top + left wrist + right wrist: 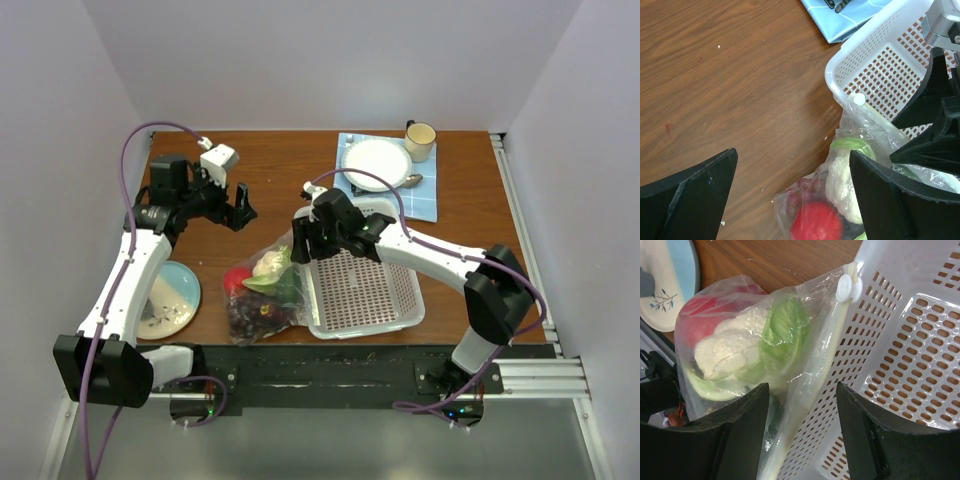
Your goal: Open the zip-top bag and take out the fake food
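The zip-top bag (262, 290) lies on the table against the left rim of the white basket (362, 285). The fake food shows through it: a red fruit (815, 222), a cream lumpy piece (730, 342), green pieces (785, 330) and a dark purple piece (250, 315). My right gripper (303, 232) hangs over the bag's zip edge. Its jaws stand partly apart, with the zip strip (815, 385) between the fingers and a gap to each one. The white slider (850, 287) sits at the strip's far end. My left gripper (240, 205) is wide open above bare wood, left of the bag (860, 125).
The basket wall (920, 340) lies right behind the zip strip. A cream and blue plate (170, 298) sits near the left arm. At the back, a blue cloth (425, 200) carries a white plate (377, 160) and a cup (421, 140).
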You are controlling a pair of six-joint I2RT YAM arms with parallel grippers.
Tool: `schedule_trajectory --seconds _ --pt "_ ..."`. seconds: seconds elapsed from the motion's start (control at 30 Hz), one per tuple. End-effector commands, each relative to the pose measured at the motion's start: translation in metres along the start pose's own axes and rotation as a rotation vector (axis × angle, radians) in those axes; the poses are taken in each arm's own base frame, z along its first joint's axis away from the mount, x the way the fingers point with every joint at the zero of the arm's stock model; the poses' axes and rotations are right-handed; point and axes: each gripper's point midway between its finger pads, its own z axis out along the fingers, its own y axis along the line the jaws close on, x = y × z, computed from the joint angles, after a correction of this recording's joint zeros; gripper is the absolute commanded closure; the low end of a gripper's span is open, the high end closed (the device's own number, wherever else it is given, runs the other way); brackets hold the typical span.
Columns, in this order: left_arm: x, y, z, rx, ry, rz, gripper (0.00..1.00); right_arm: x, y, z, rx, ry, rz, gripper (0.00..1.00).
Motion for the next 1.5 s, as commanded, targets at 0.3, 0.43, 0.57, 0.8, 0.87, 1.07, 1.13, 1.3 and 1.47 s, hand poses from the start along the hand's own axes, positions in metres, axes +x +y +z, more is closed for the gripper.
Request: schedule_trajectory --seconds 0.3,0.43,0.57,0.8,0.87,1.07,1.13,1.3,1.47 --pt "0.001 -0.006 0.003 0.035 -0.032 0.039 0.0 -0.038 0.048 -0.01 -0.181 -0.127 0.004 1.0" --pt "-0.034 -0.017 -0.019 0.077 -0.175 0.144 0.0 -0.067 0.079 -0.031 -0.23 -0.187 -0.087 1.0" --pt "-0.054 -0.002 -0.055 0.232 -0.3 0.08 0.0 -0.089 0.094 -0.057 -0.255 -0.246 -0.181 1.0" --pt "-0.006 -0.014 -0.061 0.644 -0.291 -0.093 0.0 -0.089 0.11 -0.074 -0.343 -0.28 -0.222 1.0" --pt "0.005 -0.001 -0.042 0.683 -0.302 -0.164 0.0 -0.085 0.117 -0.075 -0.389 -0.263 -0.221 1.0" --pt "0.015 0.008 -0.025 0.724 -0.365 -0.267 0.0 -0.082 0.139 -0.077 -0.475 -0.223 -0.244 1.0" --pt "0.008 0.004 -0.03 0.729 -0.391 -0.254 0.0 -0.079 0.144 -0.074 -0.502 -0.196 -0.249 1.0" --pt "-0.017 -0.005 -0.049 0.762 -0.432 -0.161 0.0 -0.084 0.162 -0.076 -0.578 -0.172 -0.254 1.0" --pt "-0.021 -0.036 -0.062 0.801 -0.437 -0.057 0.0 -0.089 0.175 -0.073 -0.644 -0.167 -0.239 1.0"
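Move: The bag's zip edge runs right between the right hand's half-open fingers, about 1 cm below. The slider sits roughly 5 cm ahead of that hand and 2 cm left; the cauliflower in the bag is some 7 cm left, 3 cm back and 6 cm lower, and the basket's middle about 14 cm right, 3 cm back and 8 cm down. From the wide-open left hand, the slider lies about 10 cm right, 2 cm back and 11 cm down. The zip edge is pinched as the right fingers shut, then drawn up about 12 cm and leftward some 8 cm, slightly back, that wrist turning counter-clockwise. The left hand, fingers staying wide, hops up and left, dips low, then climbs again beside the slider, ending a few centimetres back and left and turned clockwise, its right side raised. ##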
